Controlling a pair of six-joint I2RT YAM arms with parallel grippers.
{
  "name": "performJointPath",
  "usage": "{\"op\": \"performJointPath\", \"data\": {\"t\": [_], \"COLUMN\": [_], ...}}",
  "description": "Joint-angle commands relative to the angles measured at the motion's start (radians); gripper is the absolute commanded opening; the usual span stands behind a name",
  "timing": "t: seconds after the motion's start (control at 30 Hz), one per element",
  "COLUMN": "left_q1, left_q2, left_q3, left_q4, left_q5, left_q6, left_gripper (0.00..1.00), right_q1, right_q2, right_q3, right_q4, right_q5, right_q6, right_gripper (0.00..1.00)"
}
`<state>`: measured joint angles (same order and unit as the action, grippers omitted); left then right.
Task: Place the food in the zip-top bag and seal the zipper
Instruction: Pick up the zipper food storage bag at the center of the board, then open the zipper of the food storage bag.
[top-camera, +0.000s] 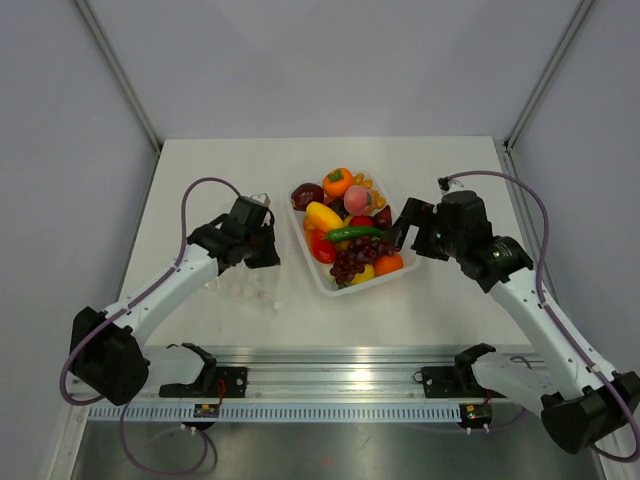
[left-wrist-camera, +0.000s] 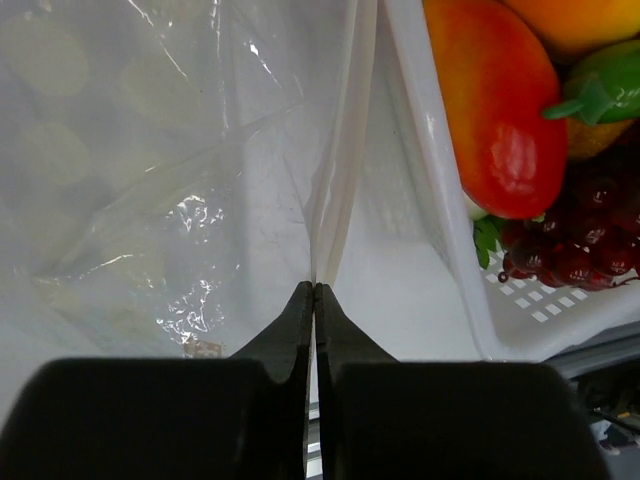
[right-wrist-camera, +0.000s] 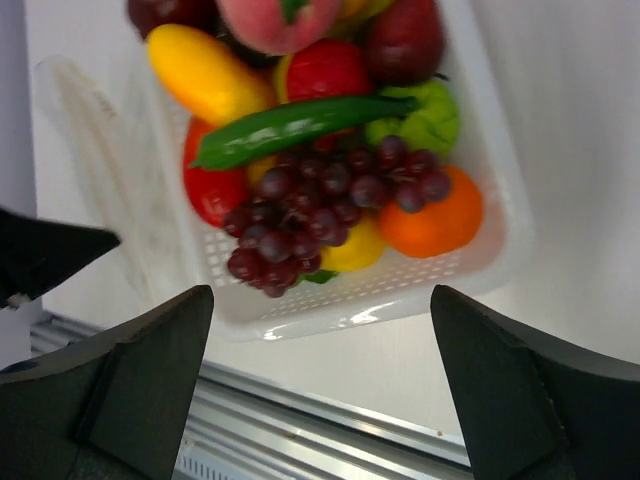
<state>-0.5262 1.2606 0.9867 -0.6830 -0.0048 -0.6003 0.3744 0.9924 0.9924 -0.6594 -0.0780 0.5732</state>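
Observation:
The food (top-camera: 347, 235) lies heaped in a white tray (top-camera: 322, 282): purple grapes (right-wrist-camera: 320, 200), a green chilli (right-wrist-camera: 300, 125), an orange (right-wrist-camera: 435, 215), a yellow piece (right-wrist-camera: 205, 70), a dark red apple (right-wrist-camera: 405, 40). The clear zip-top bag (top-camera: 243, 288) hangs partly raised left of the tray. My left gripper (top-camera: 270, 258) is shut on the bag's edge, with the fingertips (left-wrist-camera: 300, 300) pinching a thick pale strip (left-wrist-camera: 340, 150), seemingly the zipper. My right gripper (right-wrist-camera: 320, 295) hangs open and empty over the tray's near right side, above the grapes.
The tray's wall (left-wrist-camera: 430, 200) stands just right of my left fingertips, with a red-orange fruit (left-wrist-camera: 495, 110) behind it. A metal rail (top-camera: 330, 365) runs along the table's near edge. Grey walls close the table on the left, right and back.

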Motion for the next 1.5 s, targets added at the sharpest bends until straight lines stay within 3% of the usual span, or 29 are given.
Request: {"op": "performJointPath", "data": {"t": [0.0,0.2,0.3,0.57,1.1,1.33,1.43,1.47], "left_q1": [0.014,0.035,0.051,0.075,0.095,0.098,0.104,0.104], "left_q2": [-0.036,-0.096,-0.137,-0.205,-0.227,-0.265,-0.279,-0.28], "left_q3": [0.004,0.026,0.032,0.014,0.009,0.01,0.006,0.006], "left_q4": [0.04,0.036,0.023,0.028,0.039,0.013,0.008,0.0], "left_q5": [0.115,0.176,0.198,0.262,0.325,0.327,0.335,0.335], "left_q6": [-0.018,-0.033,-0.041,-0.061,-0.059,-0.059,-0.062,-0.064], "left_gripper": [0.0,0.0,0.0,0.0,0.0,0.0,0.0,0.0], "right_q1": [0.142,0.449,0.507,0.535,0.554,0.557,0.561,0.56], "right_q2": [0.06,0.297,0.414,0.555,0.709,0.741,0.738,0.739], "right_q3": [0.145,0.319,0.38,0.416,0.5,0.509,0.499,0.505], "right_q4": [0.075,0.119,0.133,0.234,0.236,0.256,0.29,0.288], "right_q5": [0.009,0.144,0.155,0.119,0.087,0.083,0.046,0.043], "right_q6": [-0.004,0.014,0.04,0.103,0.122,0.135,0.137,0.129], "right_gripper": [1.0,0.99,0.96,0.79,0.77,0.61,0.44,0.26]}}
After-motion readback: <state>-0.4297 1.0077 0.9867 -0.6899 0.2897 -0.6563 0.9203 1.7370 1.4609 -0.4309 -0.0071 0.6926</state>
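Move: About 28 cm to the right hand's left, roughly 2 cm farther out and 10 cm below, hangs the bag's tray-side lip. Between them, the food tray is centred some 12 cm ahead, 10 cm left and 16 cm below the right hand, its grapes about 5 cm ahead, 9 cm left and 14 cm down. The left hand already pinches the zipper bag's rim; the zipper bag's middle is about 4 cm ahead of it, 8 cm left and 7 cm lower. Sweeping some 26 cm left over the near part of the food tray, the right hand arcs up first, then sinks below its starting height, turning about 25 degrees counter-clockwise and closing its wide-open fingers onto the bag's tray-side lip. The left hand keeps its pinch, raises the rim about 8 cm and draws back a little, rolling its left side down. ##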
